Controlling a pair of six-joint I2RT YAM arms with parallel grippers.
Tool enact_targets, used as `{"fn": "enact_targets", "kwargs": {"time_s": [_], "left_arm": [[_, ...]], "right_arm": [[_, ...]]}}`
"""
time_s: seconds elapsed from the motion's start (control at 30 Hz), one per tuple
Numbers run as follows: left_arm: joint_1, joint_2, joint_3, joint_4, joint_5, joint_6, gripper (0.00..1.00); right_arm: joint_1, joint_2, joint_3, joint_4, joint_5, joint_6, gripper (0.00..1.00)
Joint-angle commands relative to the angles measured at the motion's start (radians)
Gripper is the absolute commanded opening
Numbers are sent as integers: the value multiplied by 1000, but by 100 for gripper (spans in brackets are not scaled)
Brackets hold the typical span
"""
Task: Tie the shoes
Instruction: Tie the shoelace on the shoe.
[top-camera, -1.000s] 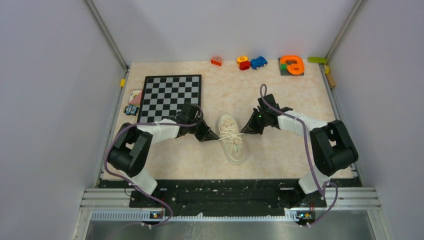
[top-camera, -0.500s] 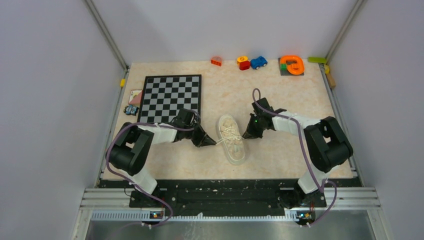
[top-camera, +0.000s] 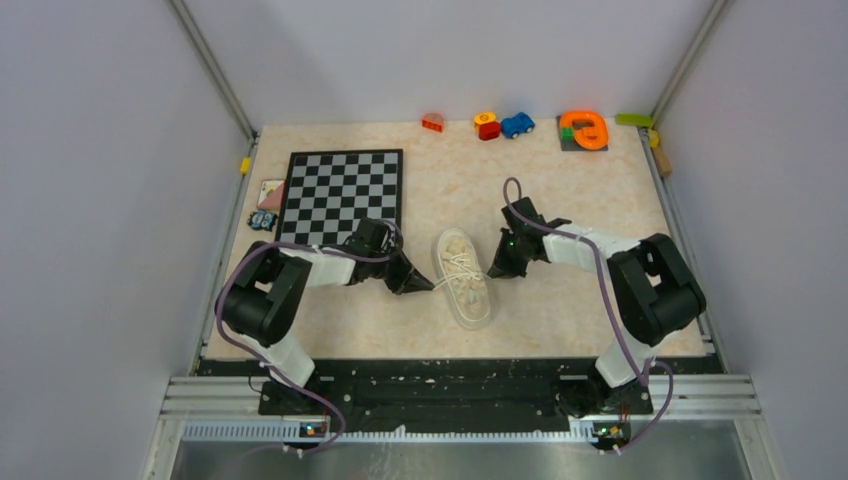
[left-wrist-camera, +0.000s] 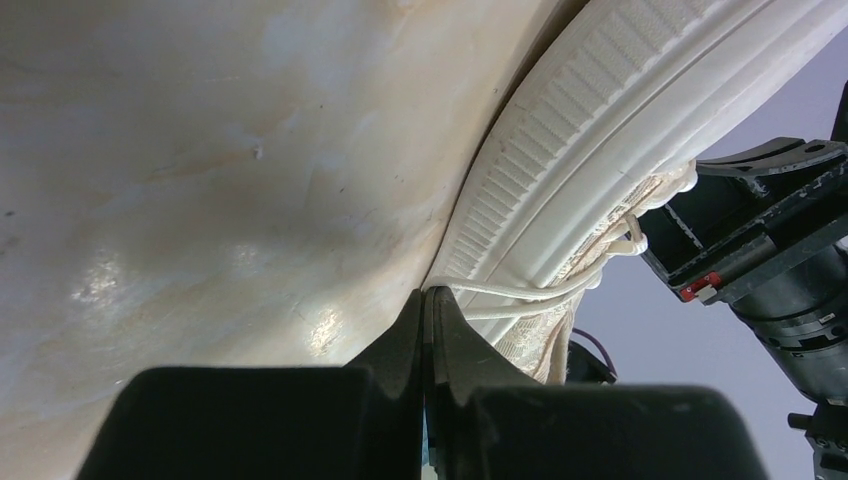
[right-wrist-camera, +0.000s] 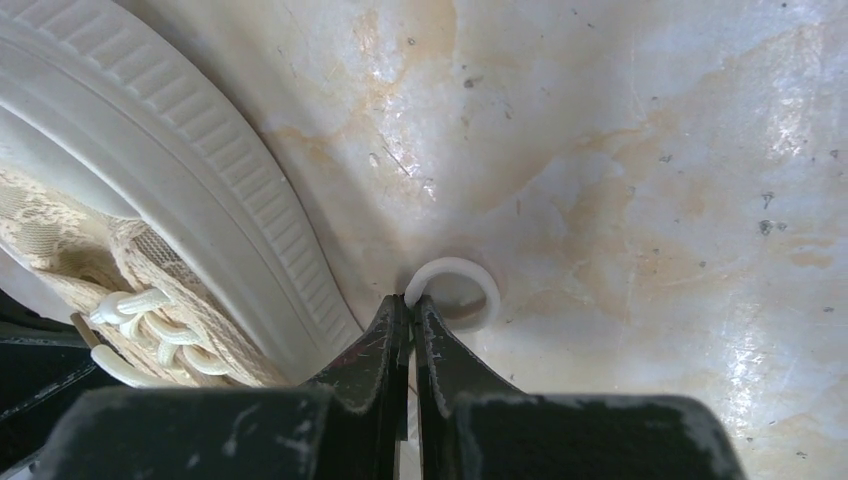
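The cream sneaker (top-camera: 463, 279) lies in the middle of the table, toe toward the back, white laces crossed over its tongue. My left gripper (top-camera: 424, 286) sits low at its left side, shut on a white lace (left-wrist-camera: 520, 292) that runs taut from the jaw tips (left-wrist-camera: 425, 292) across the ribbed sole (left-wrist-camera: 600, 110). My right gripper (top-camera: 489, 271) rests low on the shoe's right side. It is shut (right-wrist-camera: 410, 300) on a lace end that curls into a small loop (right-wrist-camera: 470, 270) on the tabletop beside the sole (right-wrist-camera: 170, 150).
A chessboard (top-camera: 343, 192) lies at the back left, with small cards and a toy (top-camera: 266, 203) by its left edge. Along the back edge stand a red block (top-camera: 433, 122), a yellow-red toy (top-camera: 487, 124), a blue car (top-camera: 517, 124) and an orange ring (top-camera: 584, 129).
Both grippers have dropped lower and slightly nearer beside the shoe, still holding the laces. In the last half second almost nothing has moved.
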Motion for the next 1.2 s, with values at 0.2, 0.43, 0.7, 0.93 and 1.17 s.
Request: {"fn": "enact_targets", "kwargs": {"time_s": [0.2, 0.43, 0.7, 0.93, 1.17], "left_arm": [[19, -8, -40, -61, -69, 57, 0], [20, -148, 60, -184, -101, 172, 41], [56, -408, 180, -367, -248, 400, 71], [113, -603, 120, -364, -481, 602, 79], [131, -862, -156, -91, -741, 840, 93]], "right_arm": [[-15, 4, -85, -121, 197, -51, 0], [-70, -103, 24, -160, 175, -82, 33], [-197, -417, -11, -4, 150, -182, 83], [-229, -519, -84, 252, 154, -299, 83], [-233, -704, -401, 756, 221, -480, 86]]}}
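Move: Both hands still pinch the shoelace close to the table at either side of the shoe. From the left hand the lace knot lies about 6 cm right, 4 cm ahead and 3 cm up; from the right hand about 6 cm left, 2 cm ahead and 4 cm up. The shoe's middle is 3 cm back of the knot. The chessboard's middle lies some 20 cm ahead and 21 cm left of the left hand. Both hands open wide, letting go of the shoelace, and rise about 15 cm, drawing outward from the shoe. ##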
